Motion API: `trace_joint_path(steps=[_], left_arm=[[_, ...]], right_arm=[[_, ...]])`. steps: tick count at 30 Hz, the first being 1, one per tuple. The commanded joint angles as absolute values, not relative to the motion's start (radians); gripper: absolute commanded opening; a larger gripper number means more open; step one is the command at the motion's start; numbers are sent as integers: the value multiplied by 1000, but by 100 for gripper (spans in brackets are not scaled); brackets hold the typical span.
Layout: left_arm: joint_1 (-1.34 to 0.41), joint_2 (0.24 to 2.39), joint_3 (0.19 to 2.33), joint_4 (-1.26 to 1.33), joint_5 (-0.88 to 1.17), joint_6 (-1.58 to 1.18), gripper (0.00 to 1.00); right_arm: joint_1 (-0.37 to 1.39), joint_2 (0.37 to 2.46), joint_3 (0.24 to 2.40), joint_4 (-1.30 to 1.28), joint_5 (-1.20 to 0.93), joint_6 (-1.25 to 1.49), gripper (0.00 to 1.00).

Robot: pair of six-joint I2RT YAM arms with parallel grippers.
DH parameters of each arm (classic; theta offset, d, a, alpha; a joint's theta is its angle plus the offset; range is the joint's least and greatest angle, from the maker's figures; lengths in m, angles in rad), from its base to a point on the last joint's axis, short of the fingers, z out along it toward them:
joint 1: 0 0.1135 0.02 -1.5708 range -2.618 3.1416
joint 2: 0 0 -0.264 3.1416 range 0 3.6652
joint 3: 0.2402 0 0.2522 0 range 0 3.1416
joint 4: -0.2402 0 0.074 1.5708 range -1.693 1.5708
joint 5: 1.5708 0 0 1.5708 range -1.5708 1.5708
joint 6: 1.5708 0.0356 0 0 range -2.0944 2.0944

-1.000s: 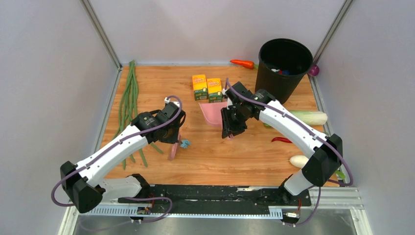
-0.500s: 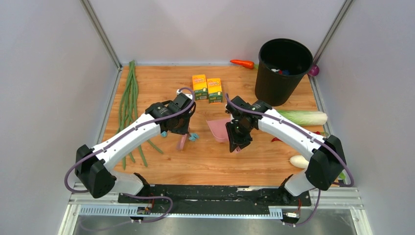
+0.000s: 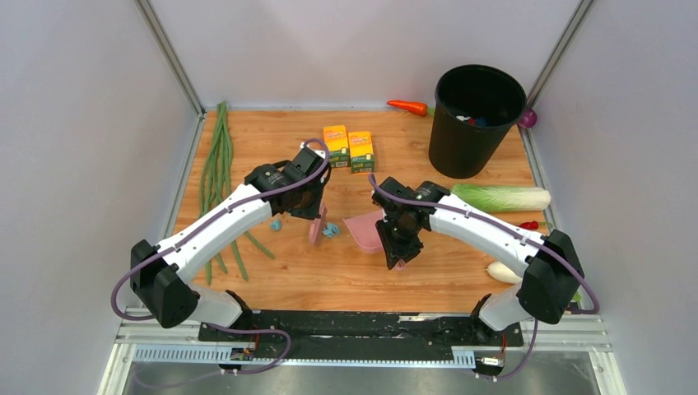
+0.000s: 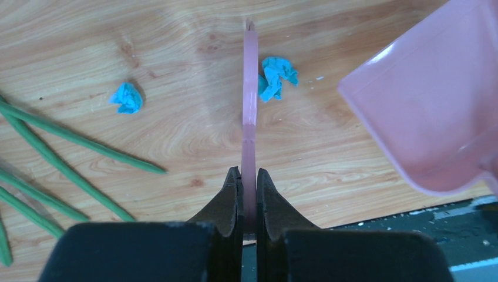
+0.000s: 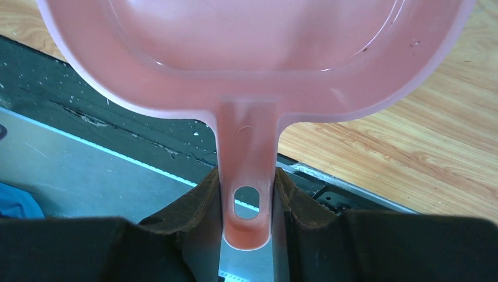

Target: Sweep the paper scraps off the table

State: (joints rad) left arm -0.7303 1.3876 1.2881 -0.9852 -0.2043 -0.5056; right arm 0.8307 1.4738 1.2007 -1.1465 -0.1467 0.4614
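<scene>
Two light-blue paper scraps lie on the wooden table (image 3: 272, 140). One scrap (image 3: 330, 230) (image 4: 276, 76) touches the right face of a thin pink scraper (image 3: 316, 233) (image 4: 250, 117). The other scrap (image 3: 276, 224) (image 4: 127, 97) lies apart to the scraper's left. My left gripper (image 3: 313, 212) (image 4: 249, 176) is shut on the scraper's near end. A pink dustpan (image 3: 366, 229) (image 4: 428, 117) (image 5: 252, 53) sits just right of the first scrap, its mouth facing it. My right gripper (image 3: 397, 247) (image 5: 246, 182) is shut on the dustpan's handle.
A black bin (image 3: 476, 119) stands at the back right, with two yellow-orange boxes (image 3: 348, 148) behind the scraper. Green beans (image 3: 216, 164) (image 4: 76, 144) run along the left side. A carrot (image 3: 408, 107), a cabbage (image 3: 502, 197), a red chili (image 3: 531, 225) and a white radish (image 3: 502, 271) lie on the right.
My left arm has carried the scraper rightward, pushing one scrap toward the dustpan. My right arm has drawn the dustpan nearer. A second scrap now shows left of the scraper.
</scene>
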Motion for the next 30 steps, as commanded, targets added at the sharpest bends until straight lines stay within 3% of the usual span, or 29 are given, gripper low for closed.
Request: trace_joint_path(steps=[1,14,30], left_arm=[[-729,1391,1364,-1003,-156,-492,0],[-678,1374,1474,-1088,-216,-414,0],[-572,1437,1433,-1003,-187,-278,0]], right_arm=[[857,1456,1189,-1147,-141,483,0],[930,1428,1144,-1147,-169,477,0],[1066,1588,1161,-1117,-117,471,0]])
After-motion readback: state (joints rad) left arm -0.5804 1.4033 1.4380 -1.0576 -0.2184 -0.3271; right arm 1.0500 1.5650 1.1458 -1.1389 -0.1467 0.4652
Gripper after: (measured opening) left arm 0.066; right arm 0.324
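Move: The left paper scrap lies about 10 cm to the left of the left hand, 5 cm ahead and 15 below; the green stalks' middle is some 13 cm beyond that scrap to its left and 11 cm farther out. The right paper scrap, beside the brush, is about 5 cm ahead and 4 right of the left hand, the dustpan 13 right and 4 ahead. From the right hand, the right scrap lies roughly 14 cm ahead, 18 left and 10 below. The right paper scrap is left behind as the left hand, its grip still on the brush, lifts the brush about 4 cm, then swings it left and forward, roughly 4 cm each, towards the left scrap. The right hand keeps hold of the dustpan and draws it back some 5 cm and down about 3, away from the right scrap, turning it a little counter-clockwise. ##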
